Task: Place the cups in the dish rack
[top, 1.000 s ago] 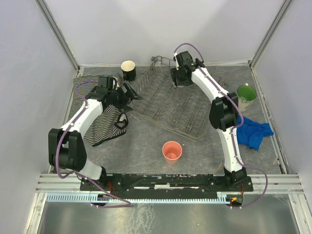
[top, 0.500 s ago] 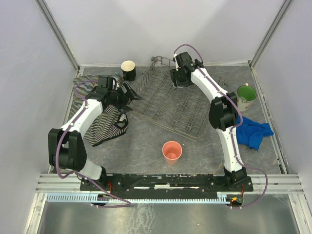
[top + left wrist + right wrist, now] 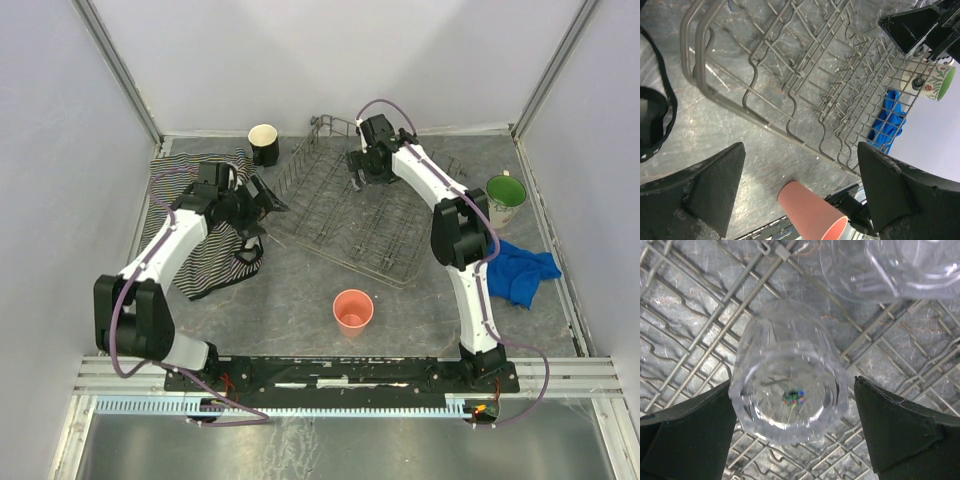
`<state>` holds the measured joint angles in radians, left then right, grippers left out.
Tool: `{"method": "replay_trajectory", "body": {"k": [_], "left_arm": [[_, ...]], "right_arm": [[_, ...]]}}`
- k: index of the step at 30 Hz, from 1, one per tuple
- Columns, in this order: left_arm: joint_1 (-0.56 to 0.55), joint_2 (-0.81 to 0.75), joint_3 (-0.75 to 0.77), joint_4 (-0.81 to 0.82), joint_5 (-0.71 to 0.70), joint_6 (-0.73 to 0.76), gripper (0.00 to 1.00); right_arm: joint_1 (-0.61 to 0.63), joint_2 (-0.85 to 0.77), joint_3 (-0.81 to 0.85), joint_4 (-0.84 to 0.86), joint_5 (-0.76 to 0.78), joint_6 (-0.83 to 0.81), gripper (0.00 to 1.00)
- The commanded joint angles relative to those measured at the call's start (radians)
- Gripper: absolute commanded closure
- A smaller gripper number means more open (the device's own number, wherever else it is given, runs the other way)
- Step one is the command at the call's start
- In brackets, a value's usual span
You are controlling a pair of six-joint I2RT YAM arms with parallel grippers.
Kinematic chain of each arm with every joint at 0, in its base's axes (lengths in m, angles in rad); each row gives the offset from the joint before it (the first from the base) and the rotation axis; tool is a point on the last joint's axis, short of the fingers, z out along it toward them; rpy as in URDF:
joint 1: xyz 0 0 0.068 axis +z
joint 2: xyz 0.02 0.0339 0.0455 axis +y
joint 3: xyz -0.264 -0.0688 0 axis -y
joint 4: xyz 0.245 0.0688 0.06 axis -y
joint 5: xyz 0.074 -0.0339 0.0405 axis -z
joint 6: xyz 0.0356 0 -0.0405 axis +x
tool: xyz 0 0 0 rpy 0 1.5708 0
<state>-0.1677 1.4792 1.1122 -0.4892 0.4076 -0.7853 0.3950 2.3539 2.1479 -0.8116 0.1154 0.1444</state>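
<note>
The grey wire dish rack [image 3: 350, 215] lies mid-table. My right gripper [image 3: 366, 172] hovers over its far end, open. In the right wrist view a small clear glass [image 3: 788, 390] stands on the rack wires [image 3: 700, 325] between the spread fingers [image 3: 900, 430], with a gap on its right side. My left gripper [image 3: 262, 198] is open and empty at the rack's left rim [image 3: 725, 95]. The salmon-pink tumbler [image 3: 352, 309] stands upright in front of the rack and shows between the left fingers [image 3: 810, 212]. The black mug [image 3: 264, 143] sits at the back left. The floral mug [image 3: 505, 199] sits at the right.
A striped cloth [image 3: 212, 245] lies under the left arm. A blue cloth [image 3: 522, 270] is bunched by the floral mug [image 3: 935, 82]. A second clear glass shape [image 3: 895, 265] rests on the rack just beyond the small glass. Walls close in the table.
The right jaws have spread wider and let go of the clear glass, which stays on the rack. The left arm has shifted slightly towards the near side.
</note>
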Motion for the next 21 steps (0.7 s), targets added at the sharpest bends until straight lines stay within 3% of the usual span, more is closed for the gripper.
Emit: {"method": "replay_trajectory", "body": {"k": [1,12,21], "left_arm": [[-0.003,-0.137,-0.041,-0.066,-0.036,0.058,0.01],[-0.075,-0.345,-0.097,-0.209,-0.115,0.073,0.01],[-0.553,-0.334,-0.043,-0.334,-0.453,-0.036,0.04]], "right_arm": [[0.001,-0.137,-0.053,0.041,0.005,0.018,0.0],[0.004,-0.308,-0.156,0.028,-0.003,0.046,0.0],[0.004,-0.542,-0.245,-0.067,0.07,0.061,0.0]]}}
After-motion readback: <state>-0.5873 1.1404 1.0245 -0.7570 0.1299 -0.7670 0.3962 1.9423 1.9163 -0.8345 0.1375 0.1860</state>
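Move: The orange cup stands about 23 cm back and 15 cm right of my left hand, its middle some 11 cm lower; from my right hand it is about 40 cm back, 6 cm left and 3 cm lower. The dish rack's middle is roughly 18 cm right and 4 cm ahead of my left hand; the striped cloth's middle is level with it, 14 cm to its left. The just-placed glass sits between my open right fingers, the first glass 6 cm ahead and 6 cm right of that hand. I draw my left hand back about 13 cm with a slight early rise, then swing it some 5 cm right towards the orange cup, turning clockwise about 15 degrees and lifting its left side, fingers staying wide open. Meanwhile I lift my already open right hand about 12 cm straight off the just-placed glass, then bring it back some 5 cm as it climbs, its fingers tilting slightly forward. ##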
